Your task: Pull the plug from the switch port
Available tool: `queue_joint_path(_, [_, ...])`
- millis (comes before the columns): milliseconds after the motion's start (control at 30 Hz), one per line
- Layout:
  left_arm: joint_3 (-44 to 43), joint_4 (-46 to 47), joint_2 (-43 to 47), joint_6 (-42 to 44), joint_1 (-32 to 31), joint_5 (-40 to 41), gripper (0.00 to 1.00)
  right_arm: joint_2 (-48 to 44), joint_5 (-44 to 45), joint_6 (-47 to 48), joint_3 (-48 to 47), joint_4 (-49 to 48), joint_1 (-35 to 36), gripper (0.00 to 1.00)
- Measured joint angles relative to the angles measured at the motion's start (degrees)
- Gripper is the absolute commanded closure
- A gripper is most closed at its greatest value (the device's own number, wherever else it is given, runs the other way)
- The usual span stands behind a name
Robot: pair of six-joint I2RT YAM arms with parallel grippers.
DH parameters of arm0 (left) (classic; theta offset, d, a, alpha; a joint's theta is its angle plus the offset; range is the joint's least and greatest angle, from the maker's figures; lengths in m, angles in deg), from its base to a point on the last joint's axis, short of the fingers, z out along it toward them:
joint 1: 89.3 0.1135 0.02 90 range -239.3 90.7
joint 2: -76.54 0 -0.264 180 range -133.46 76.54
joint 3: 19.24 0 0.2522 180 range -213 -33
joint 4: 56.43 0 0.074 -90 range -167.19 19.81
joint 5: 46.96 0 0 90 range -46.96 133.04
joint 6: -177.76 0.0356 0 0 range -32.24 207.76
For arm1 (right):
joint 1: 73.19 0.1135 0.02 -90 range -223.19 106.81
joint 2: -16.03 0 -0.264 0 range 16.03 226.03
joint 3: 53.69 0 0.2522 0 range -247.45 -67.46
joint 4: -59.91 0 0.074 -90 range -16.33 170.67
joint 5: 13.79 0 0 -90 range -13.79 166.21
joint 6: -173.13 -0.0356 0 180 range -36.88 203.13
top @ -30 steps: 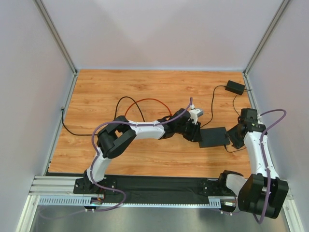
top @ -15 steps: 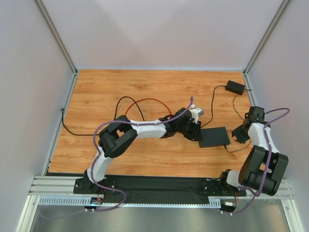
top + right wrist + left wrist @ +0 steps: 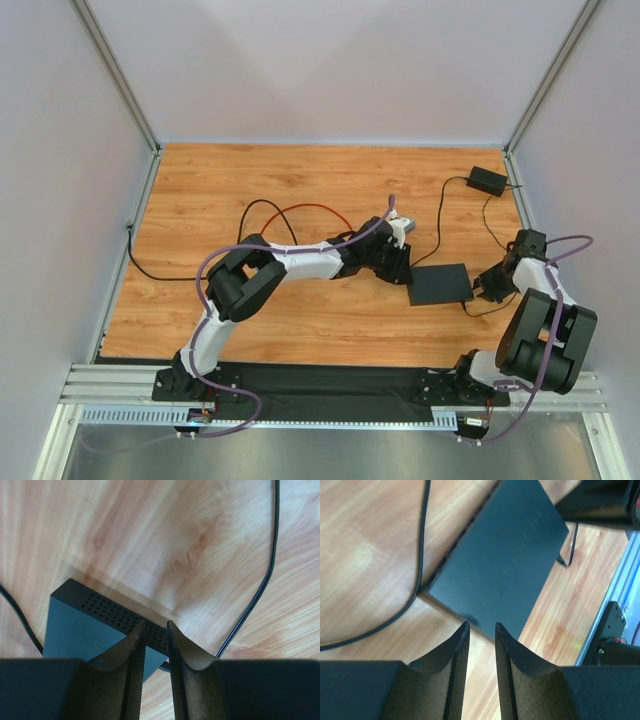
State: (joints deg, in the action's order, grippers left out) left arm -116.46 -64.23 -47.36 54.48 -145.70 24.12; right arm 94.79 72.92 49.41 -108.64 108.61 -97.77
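Observation:
The thin black box (image 3: pixel 440 284) lies flat on the wood, right of centre. Its port is not visible. A black cable (image 3: pixel 492 311) reaches its near right corner, where a dark plug end (image 3: pixel 164 666) shows in the right wrist view. My left gripper (image 3: pixel 402 268) sits at the box's left edge; in the left wrist view (image 3: pixel 481 625) its jaws stand slightly apart and empty, just short of the box (image 3: pixel 505 555). My right gripper (image 3: pixel 494 284) is just off the box's right side; in its wrist view (image 3: pixel 154 625) the jaws are slightly apart and empty, above the perforated side (image 3: pixel 107 611).
A small black adapter brick (image 3: pixel 487 181) lies at the far right with its lead. Black and red cables (image 3: pixel 290 212) loop across the middle behind the left arm. A black cable (image 3: pixel 260 590) runs over the wood right of the box. Grey walls enclose the table.
My right arm has lowered its gripper, which stays just off the box's right edge. My left gripper has shifted a little left and away. The box has barely moved.

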Motion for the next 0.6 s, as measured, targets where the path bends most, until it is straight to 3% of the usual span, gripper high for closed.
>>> queue_joint_path(367, [-1.38,-1.05,-0.07,1.25,0.59,0.04,0.65,-5.7,-8.96,-0.74,6.51,0.09,-0.09,0.75])
queue_joint_path(600, [-3.02,-2.29,-0.48,2.56,0.11,-0.48,0.65,-12.2,-4.92,-1.92,5.46,6.16,2.49,0.74])
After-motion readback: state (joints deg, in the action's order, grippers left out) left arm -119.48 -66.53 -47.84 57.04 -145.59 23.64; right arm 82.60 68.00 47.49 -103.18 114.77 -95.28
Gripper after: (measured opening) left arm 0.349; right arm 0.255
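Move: The plug sits at the switch's near side by its right corner, about 3 cm back and 2 cm left of the right hand, roughly 1 cm lower. The switch's middle is some 9 cm left and 2 cm ahead, with a black cable passing its far left corner about 7 cm ahead and 16 cm left. From the left hand the plug lies about 15 cm right, 6 cm back and 5 cm below. The right fingertips dip and push the switch's right side about 4 cm left and slightly back, then rise 2.5 cm. ##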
